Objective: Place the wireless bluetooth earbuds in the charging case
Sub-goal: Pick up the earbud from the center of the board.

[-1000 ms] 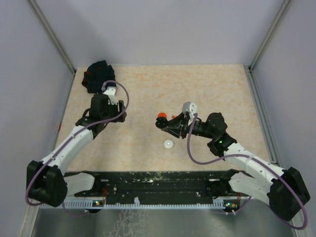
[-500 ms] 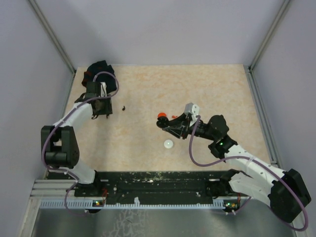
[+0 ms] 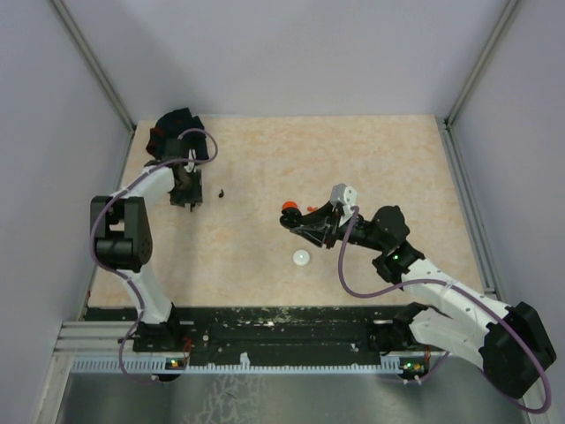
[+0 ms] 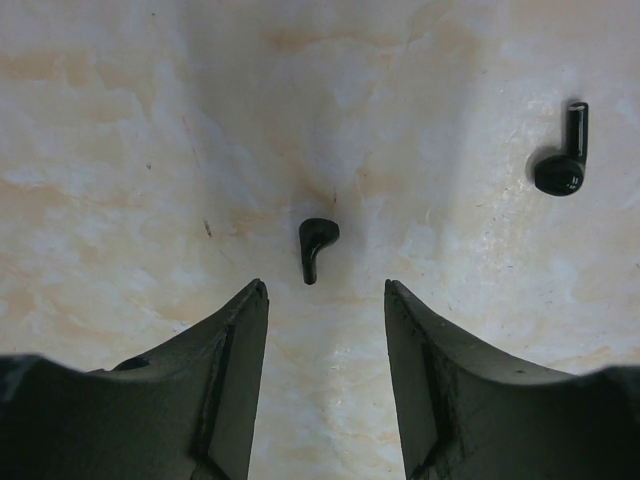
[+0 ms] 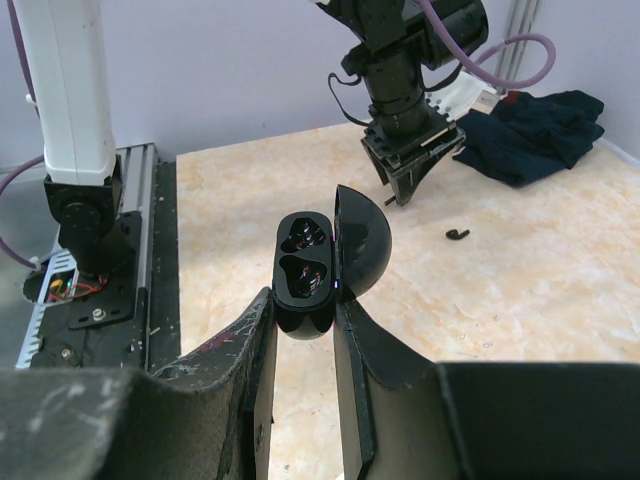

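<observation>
Two small black wireless bluetooth earbuds lie on the beige table. One earbud (image 4: 316, 246) sits just ahead of my left gripper (image 4: 325, 290), which is open and pointed down with nothing between its fingers. The other earbud (image 4: 561, 166) lies off to the right, also seen from above as a black earbud (image 3: 220, 192). My right gripper (image 5: 303, 300) is shut on the black charging case (image 5: 304, 268), held upright with its lid (image 5: 362, 240) swung open and both sockets empty. From above, the right gripper (image 3: 298, 223) holds the case mid-table.
A black fabric bundle (image 3: 177, 132) lies at the far left corner, just behind the left gripper (image 3: 187, 196). A red disc (image 3: 288, 207) sits beside the case and a white disc (image 3: 302, 258) lies nearer the arm bases. Walls close in the table's sides.
My left arm has folded back to the far left and its gripper has come down over the earbuds. The right arm stayed in place, still holding the open case.
</observation>
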`<state>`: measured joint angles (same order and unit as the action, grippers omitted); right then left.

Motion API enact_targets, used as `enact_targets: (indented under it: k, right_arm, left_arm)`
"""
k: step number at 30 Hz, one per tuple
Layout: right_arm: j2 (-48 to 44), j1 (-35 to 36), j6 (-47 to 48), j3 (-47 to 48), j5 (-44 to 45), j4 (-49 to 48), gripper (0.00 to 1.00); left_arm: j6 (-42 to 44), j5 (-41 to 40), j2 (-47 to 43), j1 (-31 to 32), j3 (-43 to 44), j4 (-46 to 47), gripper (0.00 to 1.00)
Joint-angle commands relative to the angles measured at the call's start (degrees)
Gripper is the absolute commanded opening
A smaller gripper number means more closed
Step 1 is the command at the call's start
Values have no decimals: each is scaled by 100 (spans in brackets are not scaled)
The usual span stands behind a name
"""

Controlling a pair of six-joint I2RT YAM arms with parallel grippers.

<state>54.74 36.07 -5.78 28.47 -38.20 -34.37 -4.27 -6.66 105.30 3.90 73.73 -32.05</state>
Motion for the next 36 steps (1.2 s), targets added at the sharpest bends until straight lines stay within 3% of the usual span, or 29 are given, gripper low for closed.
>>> enact_targets:
  k: [1,14,36]
  right_arm:
    - [-130,-41,-21,25,14,-355,0]
    - [-104,-41,-6,18,23,-335,0]
    - [-109,-40,19,20,23,-303,0]
  left_arm:
    - [-20,-117,231,-19,298,-197,54]
    - [-4,-156,697,-17,613,-184,39]
    - [-17,-153,1028,-13,566,-94,28]
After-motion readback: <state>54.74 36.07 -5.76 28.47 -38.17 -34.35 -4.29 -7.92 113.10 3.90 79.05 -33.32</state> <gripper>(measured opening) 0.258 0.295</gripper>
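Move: The earbud I'm after lies under my open left fingers, about 2 cm ahead and 3 cm below, neither left nor right. The other earbud is some 9 cm to the right and 6 cm ahead of that hand, at the same depth, and the black cloth about 21 cm ahead and 4 cm left. From my right hand, the aimed-at earbud lies about 31 cm left, 19 cm forward and 24 cm down. I ease my left hand down about 2.5 cm and creep some 1.5 cm forward, fingers pointing steeply down, so the tips come down either side of the earbud's head. All the while I narrow the fingers from a bit over half open to under a third, still closing after the sinking has stopped. ##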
